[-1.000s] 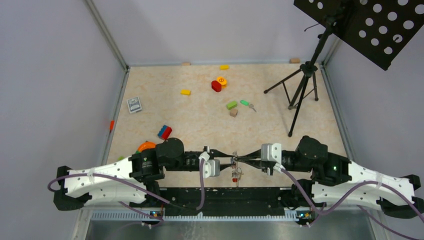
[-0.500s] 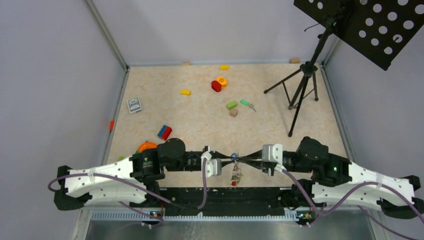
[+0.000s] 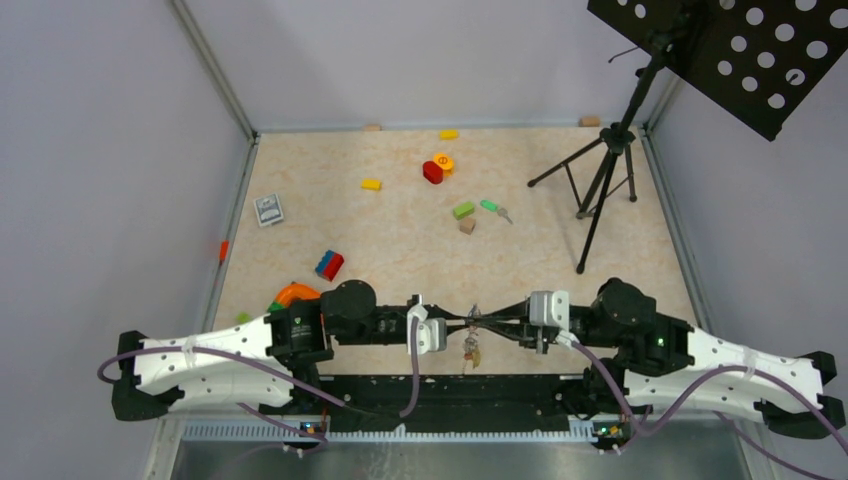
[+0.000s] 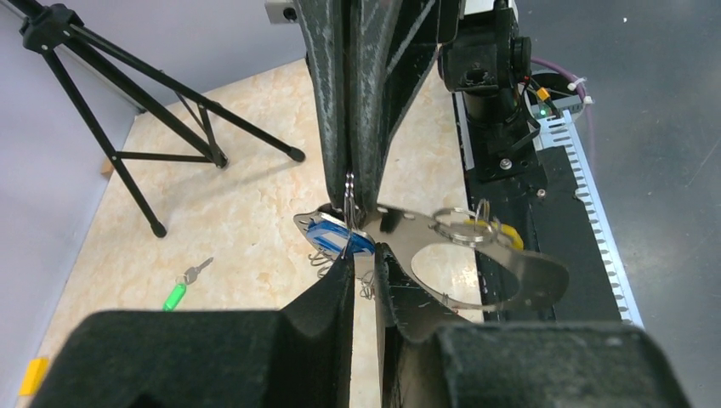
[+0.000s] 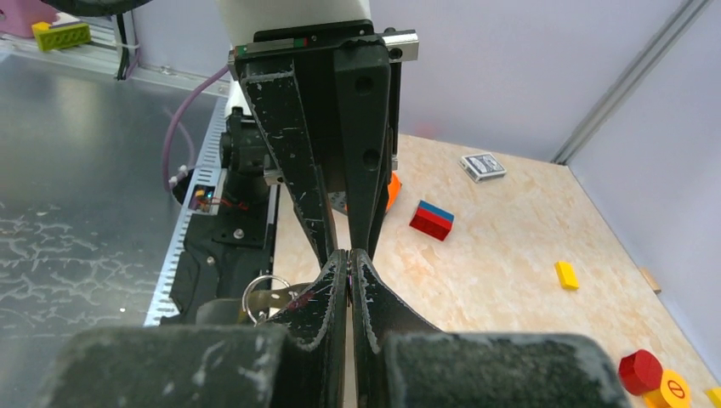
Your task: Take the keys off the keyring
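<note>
Both grippers meet tip to tip above the table's near edge. My right gripper [image 3: 481, 319] is shut on the thin metal ring [image 4: 349, 189] of the keyring, whose wide grey loop [image 4: 510, 270] hangs to one side. My left gripper [image 4: 361, 255] has its jaws almost together, and the head of the blue key [image 4: 333, 237] sits at its fingertips. The bunch of keys [image 3: 470, 349] dangles below the tips. In the right wrist view, my right gripper [image 5: 349, 255] shows no gap, and a red key head [image 5: 303, 297] peeks out beside its left finger.
A lone green-headed key [image 3: 490, 206] lies mid-table near green and tan blocks. A black tripod [image 3: 600, 180] stands at the right. A red-and-blue block [image 3: 329, 264] and an orange toy [image 3: 293, 293] lie just behind the left arm. The black base rail [image 3: 450, 390] runs just below the grippers.
My left gripper's jaws have narrowed onto the bunch. Both arms have shifted slightly, and the hanging keys have swung a little. The right gripper has stayed shut.
</note>
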Controlling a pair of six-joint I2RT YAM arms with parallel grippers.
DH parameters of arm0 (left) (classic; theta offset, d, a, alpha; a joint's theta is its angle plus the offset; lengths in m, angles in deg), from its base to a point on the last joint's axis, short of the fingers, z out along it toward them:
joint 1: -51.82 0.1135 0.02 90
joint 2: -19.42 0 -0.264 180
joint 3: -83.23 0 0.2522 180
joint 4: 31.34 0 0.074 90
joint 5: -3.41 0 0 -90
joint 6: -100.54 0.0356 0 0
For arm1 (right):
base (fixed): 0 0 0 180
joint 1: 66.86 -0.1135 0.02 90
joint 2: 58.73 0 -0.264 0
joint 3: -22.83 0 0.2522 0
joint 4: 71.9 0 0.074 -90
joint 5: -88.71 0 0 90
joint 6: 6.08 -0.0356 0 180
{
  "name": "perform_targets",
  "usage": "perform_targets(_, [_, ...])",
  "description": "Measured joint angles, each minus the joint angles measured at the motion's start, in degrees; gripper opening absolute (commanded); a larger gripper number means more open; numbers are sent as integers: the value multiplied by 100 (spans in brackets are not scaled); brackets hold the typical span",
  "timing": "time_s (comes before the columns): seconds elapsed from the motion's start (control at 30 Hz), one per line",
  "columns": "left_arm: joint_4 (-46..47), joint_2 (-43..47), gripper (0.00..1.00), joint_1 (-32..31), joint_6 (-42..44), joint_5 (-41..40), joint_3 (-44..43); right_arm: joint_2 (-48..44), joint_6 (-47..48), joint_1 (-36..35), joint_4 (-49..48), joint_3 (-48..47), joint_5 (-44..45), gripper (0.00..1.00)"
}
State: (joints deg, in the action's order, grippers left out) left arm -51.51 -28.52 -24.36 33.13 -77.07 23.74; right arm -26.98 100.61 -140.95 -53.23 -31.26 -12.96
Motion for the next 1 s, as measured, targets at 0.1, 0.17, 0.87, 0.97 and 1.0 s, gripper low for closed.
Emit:
perform_targets(0.1, [68,-9,21,0,-20,-4,13,0,-48,0,-280,166,-42,0])
perform_targets(0.17, [94,-20,27,0,-22,-24,13,0,-74,0,-393,210,-48,0])
perform_targets(0.87, [516,723,47,0,-96,-184,44,-278,-90,0,-555,247,-138,0])
perform_targets(0.97, [632,564,47,0,-129,-101,44,-275,-87,0,-551,247,-151,0])
perform_targets(1.0, [640,505,47,0,-136,-63,44,-278,-87,0,-551,247,-151,0])
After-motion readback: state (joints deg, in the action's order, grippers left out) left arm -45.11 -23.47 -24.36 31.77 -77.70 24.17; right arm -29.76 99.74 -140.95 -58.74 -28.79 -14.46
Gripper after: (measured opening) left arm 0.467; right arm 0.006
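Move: My right fingers already pinch a small ring from which the blue tag hangs; the tag sits about 2 cm below that hand, 1 cm to its left. From my left hand, whose nearly shut fingers are right at that ring, the tag is about 1 cm ahead and 2 cm right, level. The metal plate hangs some 4 cm back, 2 cm right and 3 cm lower; a yellow key is about 6 cm back, 3 cm right and 2 cm lower. I spread my left fingers from nearly shut to about half open, letting go at the blue tag's ring, and lift that hand about 5 cm, drawing some 2.5 cm left before easing back right towards the ring and slightly down. Its fingertips tip up about 10 degrees. My right hand keeps its pinch and rises about 1.5 cm, tilting its fingertips slightly upward. ##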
